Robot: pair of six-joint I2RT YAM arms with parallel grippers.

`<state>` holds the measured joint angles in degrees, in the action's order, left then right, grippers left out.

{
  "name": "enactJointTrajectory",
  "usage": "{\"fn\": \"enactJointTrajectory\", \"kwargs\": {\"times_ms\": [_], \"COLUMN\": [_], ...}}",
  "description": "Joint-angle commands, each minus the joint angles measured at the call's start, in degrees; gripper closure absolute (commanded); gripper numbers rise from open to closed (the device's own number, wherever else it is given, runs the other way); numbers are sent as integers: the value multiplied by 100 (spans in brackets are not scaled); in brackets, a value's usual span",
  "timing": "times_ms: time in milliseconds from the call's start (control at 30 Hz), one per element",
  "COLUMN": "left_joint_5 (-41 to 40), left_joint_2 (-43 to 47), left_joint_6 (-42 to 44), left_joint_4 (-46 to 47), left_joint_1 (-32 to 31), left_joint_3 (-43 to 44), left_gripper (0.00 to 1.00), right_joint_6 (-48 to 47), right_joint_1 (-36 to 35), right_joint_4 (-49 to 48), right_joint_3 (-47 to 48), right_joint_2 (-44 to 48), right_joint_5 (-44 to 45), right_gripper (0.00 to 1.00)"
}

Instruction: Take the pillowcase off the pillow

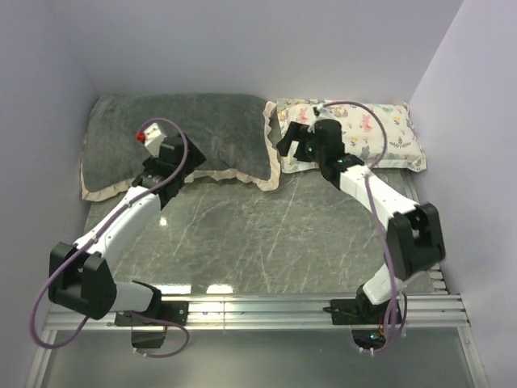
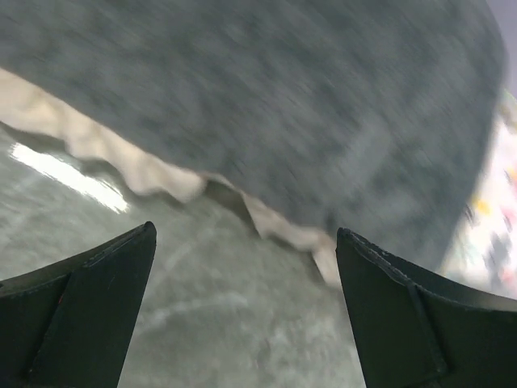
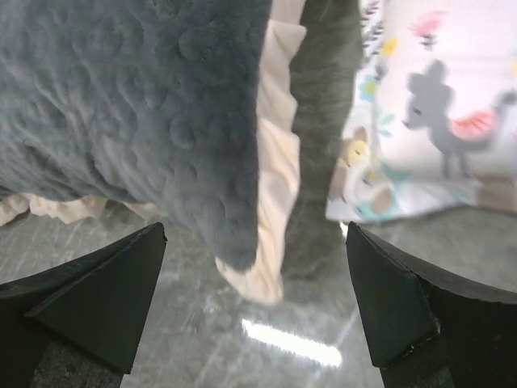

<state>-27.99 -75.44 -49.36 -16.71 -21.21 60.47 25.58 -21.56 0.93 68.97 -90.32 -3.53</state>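
Note:
The pillowcase [image 1: 210,129], dark grey plush with a cream frill [image 1: 271,174], lies stuffed at the back left of the table. The pillow is hidden inside it. My left gripper [image 1: 166,153] hovers at the pillowcase's near edge. In the left wrist view it [image 2: 245,230] is open over bare table, with the frill [image 2: 153,174] and grey plush [image 2: 307,105] just beyond. My right gripper [image 1: 287,137] is at the pillowcase's right end. Its wrist view shows it [image 3: 256,226] open, with the frilled corner [image 3: 271,186] of the pillowcase [image 3: 137,105] between the fingers' line and nothing gripped.
A small animal-and-plant print pillow [image 1: 371,133] lies at the back right, a narrow gap from the pillowcase [image 3: 436,121]. The grey marble table [image 1: 266,234] is walled at the back and on both sides. A metal rail [image 1: 258,307] runs along the near edge by the arm bases.

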Motion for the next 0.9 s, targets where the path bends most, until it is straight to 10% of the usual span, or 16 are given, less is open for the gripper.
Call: {"fn": "enactJointTrajectory", "kwargs": {"times_ms": [0,633,733,767,867], "left_joint_5": [205,769,646,628,514], "left_joint_2": [-137,-2246,-2423,-2458,-2432], "left_joint_6": [-328,-215,4,49,146], "left_joint_4": [633,3438,3271,3175,2955], "left_joint_1": [687,1568,1568,1568,1559], "left_joint_3": [80,-580,-352,-317,-150], "left_gripper": [1,2,40,76,100], "right_joint_6": [-124,114,166,166,166], "right_joint_1": [-67,-612,-630,-630,-630], "right_joint_4": [-444,-674,-585,-611,-516], "right_joint_3": [581,1882,1971,1963,1945], "right_joint_2": [-685,-2541,-2631,-2622,-2596], "right_joint_5": [-587,-799,-755,-746,-676], "right_gripper": [0,7,15,18,37]}}
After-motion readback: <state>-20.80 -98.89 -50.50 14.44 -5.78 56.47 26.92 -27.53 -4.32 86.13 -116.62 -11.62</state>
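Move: The left hand goes for the grey pillowcase just inside its near edge, some 10 cm ahead, 8 cm left and 11 cm below; the pillowcase's right corner is about 23 cm right, 8 cm ahead and 10 cm below this hand. For the right hand that corner is 4 cm ahead, 10 cm left and 10 cm down, with the floral pillow about 10 cm ahead, 15 cm right and 12 cm down. The left hand swings left about 8 cm while easing forward, then sinks some 10 cm onto the pillowcase by its near edge, still advancing, and its wide-open fingers shut and pinch the grey cloth. The right hand drops, then sweeps left about 11 cm over the right corner, turning slightly counter-clockwise, and begins closing its fingers around the cloth. ##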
